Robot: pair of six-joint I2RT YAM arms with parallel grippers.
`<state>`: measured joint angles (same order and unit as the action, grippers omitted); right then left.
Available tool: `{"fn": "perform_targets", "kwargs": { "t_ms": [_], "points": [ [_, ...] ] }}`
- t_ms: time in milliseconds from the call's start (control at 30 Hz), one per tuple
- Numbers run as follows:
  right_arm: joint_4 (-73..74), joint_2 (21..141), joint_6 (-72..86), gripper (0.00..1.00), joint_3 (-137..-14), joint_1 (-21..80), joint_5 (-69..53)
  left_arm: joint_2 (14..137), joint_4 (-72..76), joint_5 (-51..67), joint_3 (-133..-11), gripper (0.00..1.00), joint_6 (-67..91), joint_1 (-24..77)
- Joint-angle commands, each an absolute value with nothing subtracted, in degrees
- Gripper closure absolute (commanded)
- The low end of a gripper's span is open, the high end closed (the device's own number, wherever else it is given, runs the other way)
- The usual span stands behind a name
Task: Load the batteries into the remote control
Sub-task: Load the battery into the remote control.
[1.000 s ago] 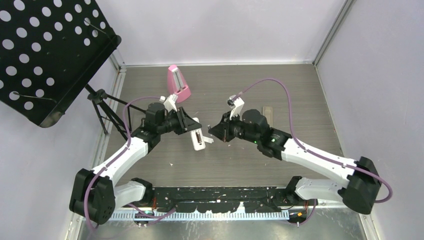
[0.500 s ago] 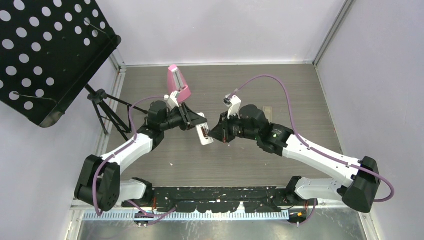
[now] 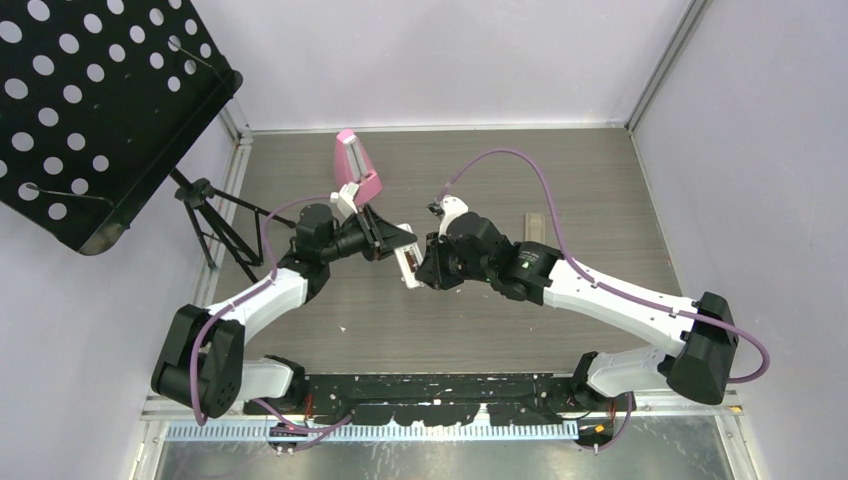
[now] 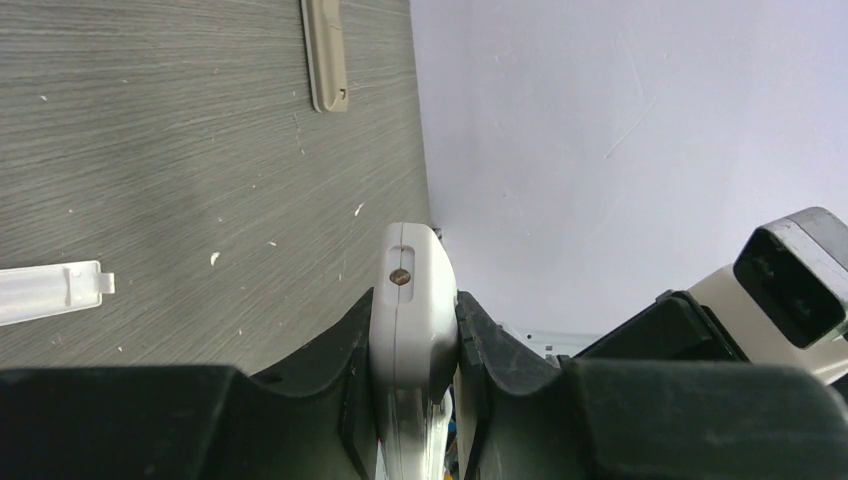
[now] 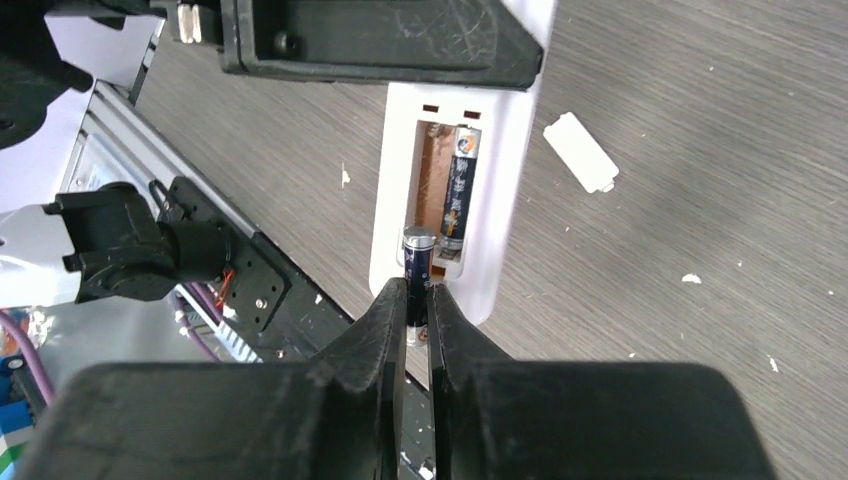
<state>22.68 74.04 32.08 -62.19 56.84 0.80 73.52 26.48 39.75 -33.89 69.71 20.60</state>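
Note:
My left gripper (image 3: 385, 243) is shut on the white remote control (image 3: 408, 262) and holds it off the table; in the left wrist view the remote's end (image 4: 410, 300) sticks out between the two fingers. The open compartment faces my right gripper (image 3: 428, 268). In it one dark battery (image 5: 458, 195) lies in the right-hand slot. My right gripper (image 5: 417, 295) is shut on a second dark battery (image 5: 417, 260), whose silver tip sits at the near end of the empty left-hand slot.
A white battery cover (image 5: 581, 152) lies on the table beside the remote. A tan strip (image 3: 535, 228) lies behind the right arm. A pink wedge-shaped object (image 3: 356, 165) stands at the back, and a black perforated stand (image 3: 90, 110) on a tripod (image 3: 205, 215) fills the left.
The left arm has raised the remote and carried it back and right. The right gripper has turned with its battery, close to the remote's open compartment.

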Motion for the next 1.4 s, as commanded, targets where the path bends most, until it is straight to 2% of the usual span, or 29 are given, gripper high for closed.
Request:
{"fn": "perform_targets", "kwargs": {
  "t_ms": [0, 500, 967, 1200, 1367],
  "points": [
    [22.59, 74.49, 32.26, 0.86, -65.43, 57.21, 5.58, 72.43, 30.94, 41.74, -33.59, 1.00, 70.85, 20.40],
    [20.86, 77.67, 32.00, 0.82, -67.28, 57.30, 4.03, 72.41, 32.34, 42.36, -33.24, 1.00, 72.13, 20.47],
    [21.23, 76.87, 34.79, 0.61, -67.66, 57.28, 6.61, 71.59, 33.09, 42.36, -32.41, 1.00, 75.00, 20.40],
    [15.46, 70.32, 38.25, 0.52, -64.09, 57.23, 9.21, 69.94, 35.51, 40.21, -31.86, 1.00, 80.46, 20.42],
    [7.55, 63.59, 41.29, 0.43, -58.76, 57.22, 10.46, 69.06, 42.72, 37.23, -29.65, 1.00, 88.32, 20.43]
  ]
}}
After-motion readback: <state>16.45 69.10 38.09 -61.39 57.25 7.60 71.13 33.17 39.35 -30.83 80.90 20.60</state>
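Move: The right gripper holds the second battery; the empty half of the remote's battery bay is centred about 3 cm ahead of it and 2 cm to its left, at nearly its height. The loaded battery lies there too, 3 cm ahead and 1 cm left, and the left fingers grip the remote 8 cm ahead and 3 cm left. The white cover lies on the table, 19 cm below, 2 cm left and 1 cm back. From the left hand, the empty half is 5 cm back and 1 cm right. Ease the right gripper about 1.5 cm forward, then 1 cm left along the remote, bringing the held battery into the empty half of the bay. Stay there while opening the fingers to let go, then lift away some 5 cm, drifting right at the end. Keep the left grip on the remote steady, raising it about 2 cm only as the right hand leaves. ##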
